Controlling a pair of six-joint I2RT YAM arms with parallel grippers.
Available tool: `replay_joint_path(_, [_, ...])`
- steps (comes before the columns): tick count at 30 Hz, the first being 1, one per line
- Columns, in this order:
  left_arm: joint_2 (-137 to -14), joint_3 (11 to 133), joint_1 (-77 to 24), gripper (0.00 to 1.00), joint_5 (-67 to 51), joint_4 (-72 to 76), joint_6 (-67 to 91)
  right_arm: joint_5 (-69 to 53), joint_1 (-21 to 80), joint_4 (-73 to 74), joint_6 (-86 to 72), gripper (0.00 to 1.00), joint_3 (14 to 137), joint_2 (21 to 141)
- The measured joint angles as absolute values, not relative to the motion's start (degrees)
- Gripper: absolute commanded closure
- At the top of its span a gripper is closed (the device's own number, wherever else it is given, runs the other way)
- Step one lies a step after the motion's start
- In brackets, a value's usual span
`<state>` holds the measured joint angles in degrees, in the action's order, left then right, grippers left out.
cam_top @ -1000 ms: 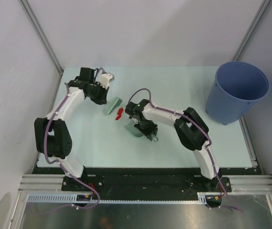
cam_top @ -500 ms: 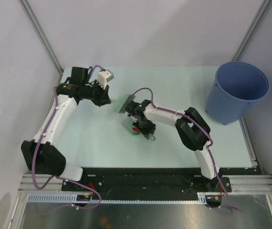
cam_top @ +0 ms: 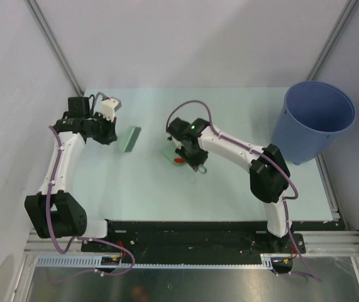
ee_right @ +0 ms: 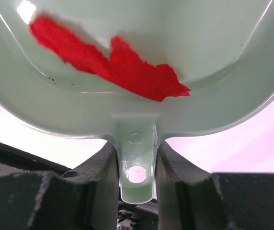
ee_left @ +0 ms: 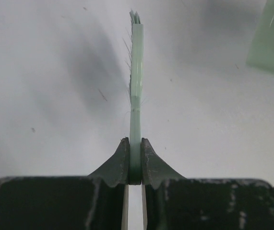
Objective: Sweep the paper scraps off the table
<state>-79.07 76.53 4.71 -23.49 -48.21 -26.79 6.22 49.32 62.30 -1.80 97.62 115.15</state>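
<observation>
My left gripper (cam_top: 112, 133) is shut on a mint-green brush (cam_top: 129, 139) at the table's (cam_top: 229, 185) left side. The left wrist view shows the brush (ee_left: 137, 72) edge-on, pinched between the jaws of that gripper (ee_left: 135, 155). My right gripper (cam_top: 189, 157) is shut on the handle (ee_right: 136, 163) of a mint-green dustpan (cam_top: 169, 153) near the table's middle. One red paper scrap (ee_right: 113, 64) lies inside the pan, also seen as a red spot (cam_top: 179, 160) from above. No other paper scraps show.
A tall blue bucket (cam_top: 311, 119) stands at the table's right edge. A black-and-metal rail (cam_top: 192, 242) runs along the near edge by the arm bases. A corner of the dustpan (ee_left: 271, 40) shows in the left wrist view.
The red scrap went from the table into the dustpan. My left arm then swung left, carrying the brush away from the pan. The right arm shifted and turned slightly with the pan.
</observation>
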Motion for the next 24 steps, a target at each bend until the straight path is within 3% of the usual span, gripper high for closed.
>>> replay_joint_path(5, [-78.89, 72.31, 4.49, 1.0, -23.81, -48.93, -27.49, 9.08, 43.35, 69.21, 1.13, 1.0, 112.66, 114.85])
replay_joint_path(12, [-76.75, 71.2, 4.49, 1.0, -26.46, -48.69, -27.49, 12.53, 19.75, 72.75, 3.03, 1.0, 126.02, 111.87])
replay_joint_path(19, [-76.6, 71.07, 4.49, 1.0, -29.98, -48.56, -27.49, 16.53, -2.57, 73.38, 4.36, 1.0, 122.56, 99.92])
replay_joint_path(24, [-77.97, 71.07, 4.25, 1.0, -32.84, -48.49, -27.49, 28.27, -7.97, 68.51, 10.26, 1.0, 111.22, 86.91])
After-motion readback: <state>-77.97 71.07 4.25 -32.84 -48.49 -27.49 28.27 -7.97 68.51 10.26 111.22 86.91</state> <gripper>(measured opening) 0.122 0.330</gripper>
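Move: The blue bin stands about 35 cm to the right of my right hand and 7 cm ahead, its rim well above that hand. Just off the right fingers, in the dustpan they hold, the red paper scrap lies some 5 cm left and 3 cm ahead; the brush head hangs about 19 cm left and 6 cm ahead. From my left hand the bin is some 60 cm to the right, about level with it fore and aft. My right hand keeps its grip on the dustpan and swings it fast to the right, about 40 cm, climbing steadily some 25 cm to the blue bin; it arcs forward first, then draws back. As it goes the wrist turns clockwise about 55 degrees and tilts the fingers from straight down towards forward; near the bin it seems to nudge it. My left hand, still holding the brush, eases a few centimetres right, back and down. ##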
